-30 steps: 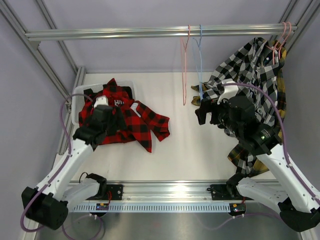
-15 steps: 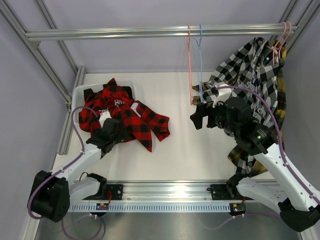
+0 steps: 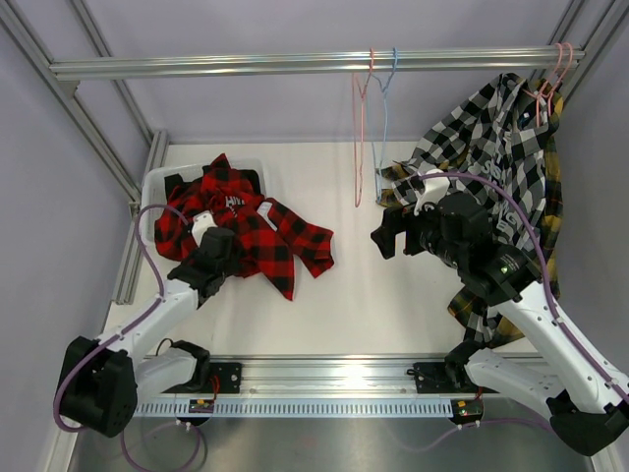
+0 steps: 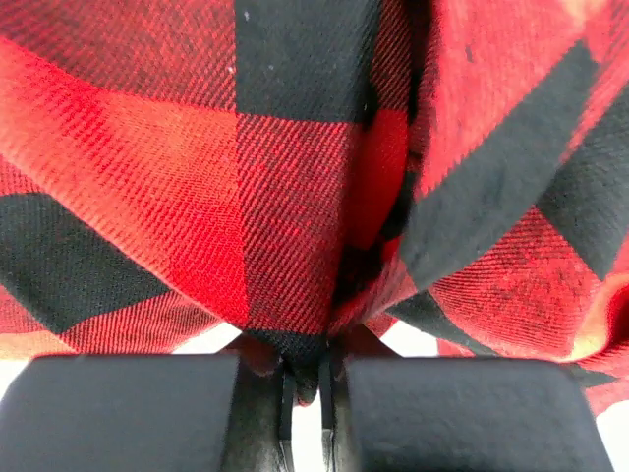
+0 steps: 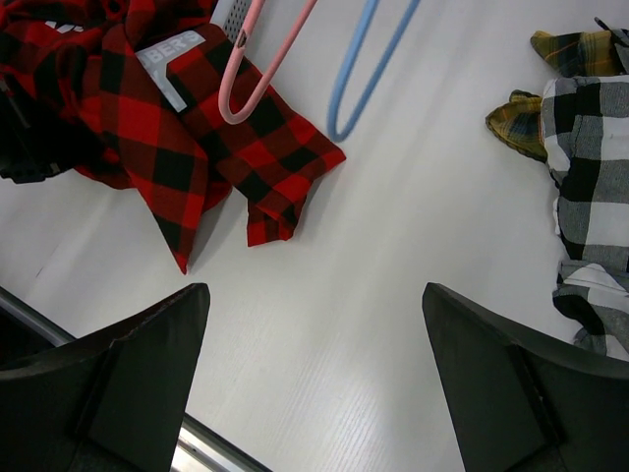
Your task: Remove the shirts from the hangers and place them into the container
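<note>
The red-and-black plaid shirt (image 3: pixel 265 236) lies half in the white container (image 3: pixel 149 192) and half spilled onto the table at its right. Black cloth (image 3: pixel 250 181) shows under it in the container. My left gripper (image 3: pixel 209 261) sits at the shirt's near edge, shut on a fold of the red plaid (image 4: pixel 295 177), which is pinched between the fingertips (image 4: pixel 303 379). My right gripper (image 3: pixel 386 234) hovers open over bare table (image 5: pixel 314 364), holding nothing. A black-and-white check shirt (image 3: pixel 496 138) hangs at the right on a pink hanger (image 3: pixel 552 74), with yellow plaid (image 3: pixel 556 187) behind it.
Two bare hangers, pink (image 3: pixel 361 138) and blue (image 3: pixel 383 118), dangle from the overhead bar (image 3: pixel 246 66) just beyond my right gripper. The hanging shirts hang behind my right arm. A metal rail (image 3: pixel 324 369) runs along the near table edge.
My left gripper has come down onto the plaid shirt's near edge and shut on it. The right gripper edged left. The bare hangers are swinging.
</note>
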Motion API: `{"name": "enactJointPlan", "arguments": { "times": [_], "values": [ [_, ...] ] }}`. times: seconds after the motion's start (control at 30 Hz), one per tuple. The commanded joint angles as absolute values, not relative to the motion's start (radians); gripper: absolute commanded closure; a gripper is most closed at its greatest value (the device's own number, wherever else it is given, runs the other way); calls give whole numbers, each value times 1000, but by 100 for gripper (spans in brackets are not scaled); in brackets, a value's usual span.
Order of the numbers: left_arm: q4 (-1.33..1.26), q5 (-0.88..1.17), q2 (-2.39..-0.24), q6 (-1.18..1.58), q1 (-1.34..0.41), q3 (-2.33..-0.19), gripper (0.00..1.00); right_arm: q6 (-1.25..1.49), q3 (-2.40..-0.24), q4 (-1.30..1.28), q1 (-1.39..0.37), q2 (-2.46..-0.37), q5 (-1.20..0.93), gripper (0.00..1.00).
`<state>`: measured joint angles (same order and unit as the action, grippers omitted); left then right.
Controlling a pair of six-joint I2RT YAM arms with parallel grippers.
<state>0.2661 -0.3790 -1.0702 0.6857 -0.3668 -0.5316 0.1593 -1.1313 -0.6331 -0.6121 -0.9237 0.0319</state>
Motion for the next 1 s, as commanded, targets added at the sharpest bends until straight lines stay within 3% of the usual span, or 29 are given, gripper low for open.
{"name": "enactJointPlan", "arguments": {
  "times": [0.0,0.13,0.3,0.47,0.63,0.97],
  "values": [
    [359,-425,-985,672,-371,-667,100,141,-1157,-627,-606,-916,18,1],
    [596,-471,-976,611,-371,-879,100,140,-1183,-643,-607,-913,23,1],
    [562,-542,-1058,450,-341,-1093,100,135,-1206,-653,-607,-919,17,0],
    [537,-358,-1323,374,-184,-1280,100,135,-1223,-672,-607,-917,14,1],
    [554,-301,-1573,331,-134,-1462,100,124,-1226,-695,-607,-900,24,1],
    [531,-138,-1890,419,-71,-1462,98,121,-1209,-726,-606,-890,48,1]
  ]
}}
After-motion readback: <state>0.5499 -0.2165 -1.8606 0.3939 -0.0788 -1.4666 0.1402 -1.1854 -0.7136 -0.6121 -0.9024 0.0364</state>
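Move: The left gripper holds the near hem of the red plaid shirt low over the table. The middle of the container lies about 15 cm ahead and 6 cm to the left, roughly level with the fingers. The shirt's loose sleeve lies some 17 cm to the right and 5 cm ahead, the hem corner 14 cm right and 8 cm back, both about 3 cm lower. From the right hand, the container is about 18 cm ahead, 50 cm left and 23 cm below. Keep the left fingers shut on the red plaid hem and swing the left gripper up about 19 cm, curving forward and a little left over the container's near side. Then bring it down some 16 cm towards the container, ending about 18 cm farther forward, with the fingers first tipping up slightly and then pitching down about 25 degrees. ##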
